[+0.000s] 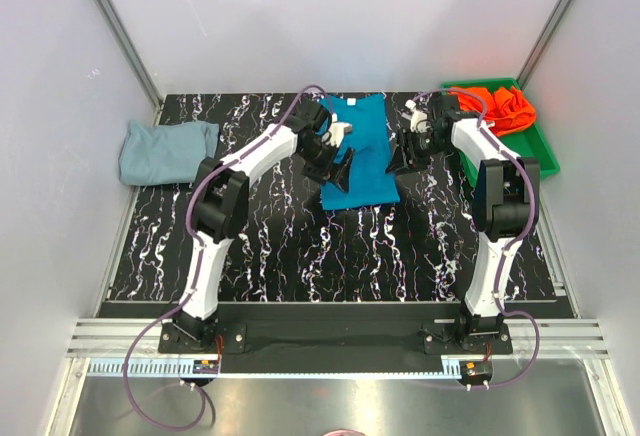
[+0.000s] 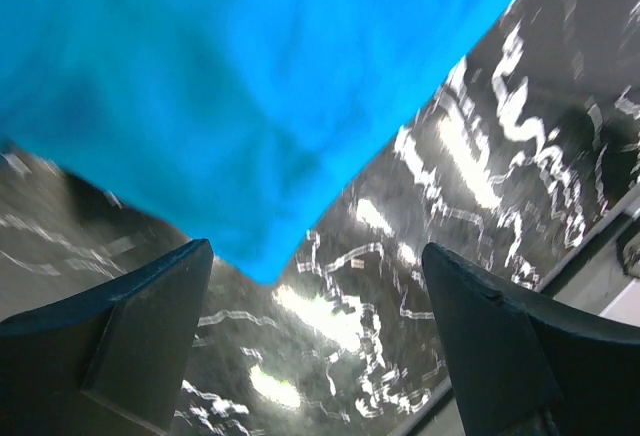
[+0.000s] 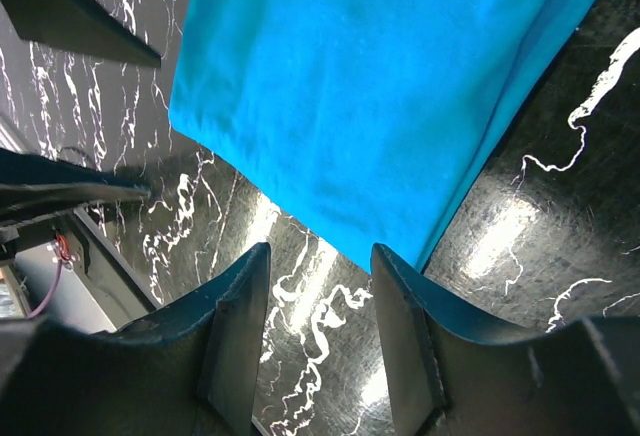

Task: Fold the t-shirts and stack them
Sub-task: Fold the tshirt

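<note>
A teal-blue t-shirt (image 1: 362, 151) lies folded into a long strip mid-table, a white neck tag at its far end. My left gripper (image 1: 338, 163) hovers at its left edge, open wide, with only the shirt's corner (image 2: 250, 86) beyond the fingertips (image 2: 150, 326). My right gripper (image 1: 404, 154) is at the shirt's right edge, jaws apart and empty, the shirt's hem (image 3: 360, 106) just past its tips (image 3: 320, 251). A pale grey-blue t-shirt (image 1: 165, 149) lies folded at the far left. The orange-red t-shirt (image 1: 505, 106) is crumpled in the green tray (image 1: 540, 156).
The black marbled table (image 1: 300, 246) runs to a raised edge in front of the arm bases. White walls with metal posts enclose the back and sides. The green tray stands at the back right corner, close to the right arm's elbow.
</note>
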`<state>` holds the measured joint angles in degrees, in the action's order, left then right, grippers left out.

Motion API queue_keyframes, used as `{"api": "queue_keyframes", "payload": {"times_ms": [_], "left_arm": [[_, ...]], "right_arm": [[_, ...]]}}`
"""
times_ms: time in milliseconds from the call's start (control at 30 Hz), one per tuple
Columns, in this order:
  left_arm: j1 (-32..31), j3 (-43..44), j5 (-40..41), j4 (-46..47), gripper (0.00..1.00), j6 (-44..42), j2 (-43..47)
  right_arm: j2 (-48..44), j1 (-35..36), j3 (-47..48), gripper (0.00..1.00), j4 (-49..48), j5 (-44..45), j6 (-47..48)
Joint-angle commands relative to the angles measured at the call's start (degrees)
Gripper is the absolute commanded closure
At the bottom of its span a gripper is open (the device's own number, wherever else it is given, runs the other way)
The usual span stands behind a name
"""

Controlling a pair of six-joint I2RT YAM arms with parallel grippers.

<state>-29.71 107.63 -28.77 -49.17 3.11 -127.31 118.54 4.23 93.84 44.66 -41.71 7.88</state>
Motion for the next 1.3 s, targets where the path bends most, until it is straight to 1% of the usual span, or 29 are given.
{"api": "queue_keyframes", "payload": {"times_ms": [0,167,267,500,600,733,800,867,933,967,1033,1067,1167,1267], "left_arm": [[1.5,6.43,-2.6,1.44,0.09,-0.65,-3.02],[2.38,8.73,-4.1,2.85,0.1,0.66,-6.98],[2.82,11.54,-4.27,3.81,0.1,1.02,-10.06],[4.49,24.09,0.38,8.55,0.11,2.77,-16.74],[4.93,27.27,1.96,12.06,0.11,3.83,-17.01],[5.02,27.54,4.6,13.22,0.1,4.36,-16.22],[5.02,25.88,6.44,12.35,0.09,4.53,-15.0],[5.45,23.95,5.66,10.85,0.08,3.84,-13.24],[5.98,18.68,4.78,8.57,0.07,3.74,-9.12],[6.25,13.97,3.56,8.04,0.06,3.91,-5.88],[6.95,9.37,2.94,6.46,0.06,4.35,-2.96],[7.12,5.69,1.54,5.76,0.07,4.7,-0.77],[7.65,-0.64,-0.31,3.99,0.09,5.06,2.84],[7.74,-4.09,-1.98,3.73,0.1,6.02,3.99]], "right_arm": [[0.81,0.08,0.03,0.48,-1.16,-2.58,-1.02],[4.15,0.08,-0.33,0.49,-1.16,-3.11,-2.25],[4.86,0.16,-1.38,0.49,-0.89,-3.29,-2.17],[3.19,0.17,-4.63,0.5,-1.07,-2.94,-1.9],[2.84,0.17,-5.25,0.5,-1.16,-2.93,-1.9],[2.57,0.34,-5.78,0.5,-1.51,-2.76,-2.25],[2.05,0.34,-6.04,0.5,-1.42,-2.5,-2.25],[1.35,0.34,-6.22,0.5,-1.25,-2.23,-1.99],[0.12,0.34,-6.3,0.5,-0.63,-1.71,-1.2],[-0.76,0.25,-6.48,0.5,-0.46,-0.92,-0.76],[-1.9,0.25,-7.09,0.5,-0.63,0.31,-0.58],[-2.87,0.17,-7.27,0.5,-0.63,0.84,-0.5],[-4.1,0.25,-8.23,0.5,-0.19,2.68,-0.23],[-4.46,0.25,-9.12,0.5,0.77,4.09,0.38]]}}
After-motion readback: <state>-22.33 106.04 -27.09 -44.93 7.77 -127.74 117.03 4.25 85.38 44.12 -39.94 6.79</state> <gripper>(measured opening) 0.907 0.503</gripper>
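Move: The folded t-shirt lies below both open hands. Its middle is about 8 cm ahead of the left hand, 4 cm to its right and 6 cm below; its near-left corner is some 4 cm back and 4 cm left. From the right hand, the near-right corner is about 6 cm back, 1 cm right and 7 cm below, the shirt's middle about 4 cm ahead and 7 cm left, and the green bin roughly 9 cm ahead and 25 cm right. Reaching out over the t-shirt towards its far end, the left hand dips, goes forward about 14 cm with its fingertips tilting outward, then swings back and left to the shirt's left edge, the tilt undone. The right hand sinks about 5.5 cm and draws back towards the near-right corner, fingertips tipping some 10 degrees towards the base, then rises a little. Both grippers stay open; contact with the cloth can't be made out. ##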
